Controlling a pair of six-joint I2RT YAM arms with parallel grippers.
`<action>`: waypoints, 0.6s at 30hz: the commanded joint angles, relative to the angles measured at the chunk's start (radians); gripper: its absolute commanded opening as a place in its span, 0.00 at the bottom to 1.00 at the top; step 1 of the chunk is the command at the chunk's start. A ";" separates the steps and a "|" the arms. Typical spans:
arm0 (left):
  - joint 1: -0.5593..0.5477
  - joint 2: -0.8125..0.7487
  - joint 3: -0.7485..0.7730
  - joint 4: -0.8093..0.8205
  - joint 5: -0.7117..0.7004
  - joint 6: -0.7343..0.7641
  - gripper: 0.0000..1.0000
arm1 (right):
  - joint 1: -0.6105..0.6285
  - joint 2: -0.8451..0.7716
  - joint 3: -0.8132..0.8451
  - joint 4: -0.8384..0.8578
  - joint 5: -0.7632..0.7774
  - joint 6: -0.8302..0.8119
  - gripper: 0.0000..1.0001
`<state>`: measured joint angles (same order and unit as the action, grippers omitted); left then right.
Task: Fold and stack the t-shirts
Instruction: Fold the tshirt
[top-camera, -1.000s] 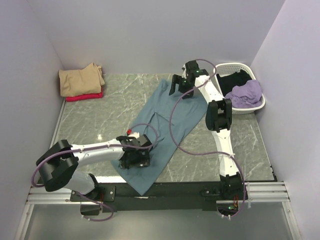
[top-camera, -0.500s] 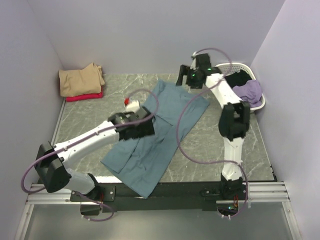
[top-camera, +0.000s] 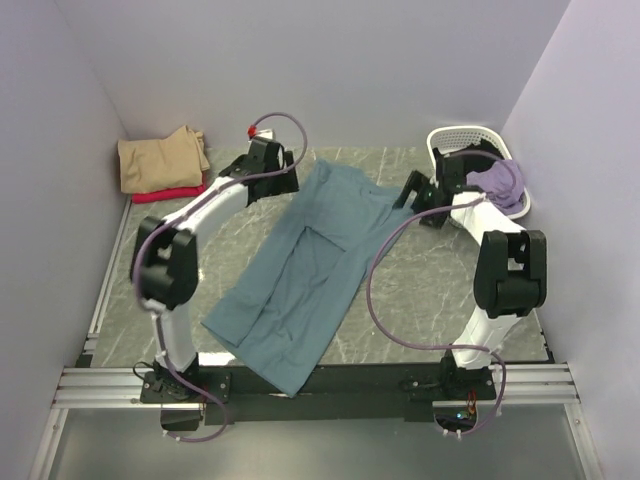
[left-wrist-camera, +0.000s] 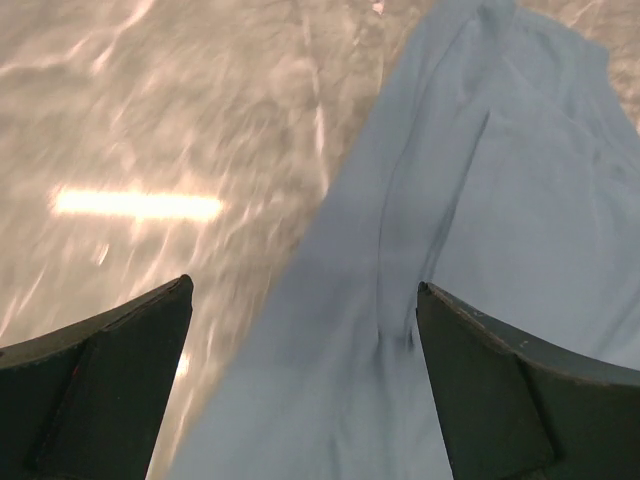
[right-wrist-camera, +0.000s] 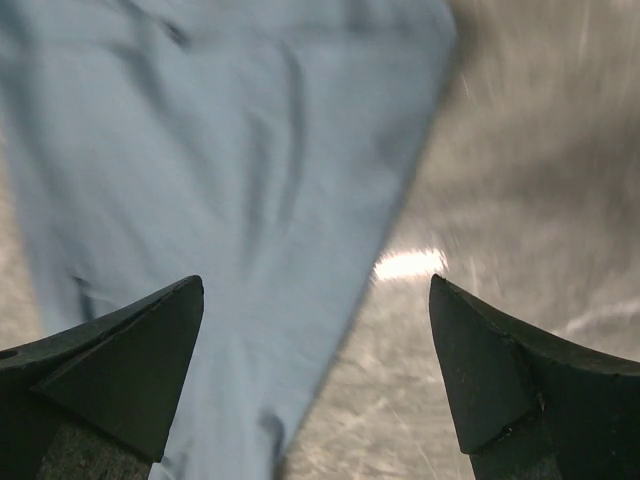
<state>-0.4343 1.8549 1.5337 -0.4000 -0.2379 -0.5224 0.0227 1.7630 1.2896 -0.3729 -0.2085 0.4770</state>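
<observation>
A large teal-blue t-shirt lies spread out diagonally on the marble table, its near end hanging over the front edge. My left gripper is open above the shirt's far left edge, and the left wrist view shows the cloth between its wide fingers. At the shirt's far right corner my right gripper is open. The right wrist view shows the cloth edge running under the gap. Neither gripper holds anything. A folded tan t-shirt rests on a red one at the far left.
A white lattice basket stands at the far right corner with a lilac shirt in it, close behind my right wrist. Purple walls close in the back and both sides. Purple cables loop over the table from both arms.
My left arm has swung from the shirt's near end up to its far left edge. My right arm has pulled back from the collar to the far right corner. The shirt lies flatter and wider.
</observation>
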 joint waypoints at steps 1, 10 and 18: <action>0.049 0.179 0.175 0.133 0.216 0.153 0.99 | -0.010 -0.086 -0.081 0.130 0.001 0.058 1.00; 0.193 0.396 0.324 0.294 0.573 0.117 0.99 | -0.044 0.032 -0.053 0.138 -0.008 0.072 1.00; 0.210 0.621 0.582 0.230 0.811 0.148 1.00 | -0.047 0.127 -0.003 0.152 -0.026 0.100 1.00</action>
<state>-0.2047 2.4142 2.0365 -0.1791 0.4046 -0.4046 -0.0181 1.8576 1.2289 -0.2626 -0.2253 0.5552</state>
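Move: Some 15 cm ahead of the left hand and 8 cm to its right lies the t-shirt's far left corner, about 15 cm below. The tan stack is roughly 32 cm to that hand's left and 8 cm farther out. For the right hand, the shirt's far right corner lies about 8 cm straight ahead and 11 cm down, with the neckline some 9 cm left and 11 cm ahead; the basket stands about 18 cm to the right and 8 cm ahead. Sweeping forward about 14 cm and sinking some 5 cm, the left hand nears the shirt's far left corner, turning some 20 degrees clockwise while its left side dips. The right hand first dips and draws back about 2 cm, then eases forward again and sinks further, ending roughly 5 cm lower, nearer the far right corner. Both grippers stay wide open above the cloth. ##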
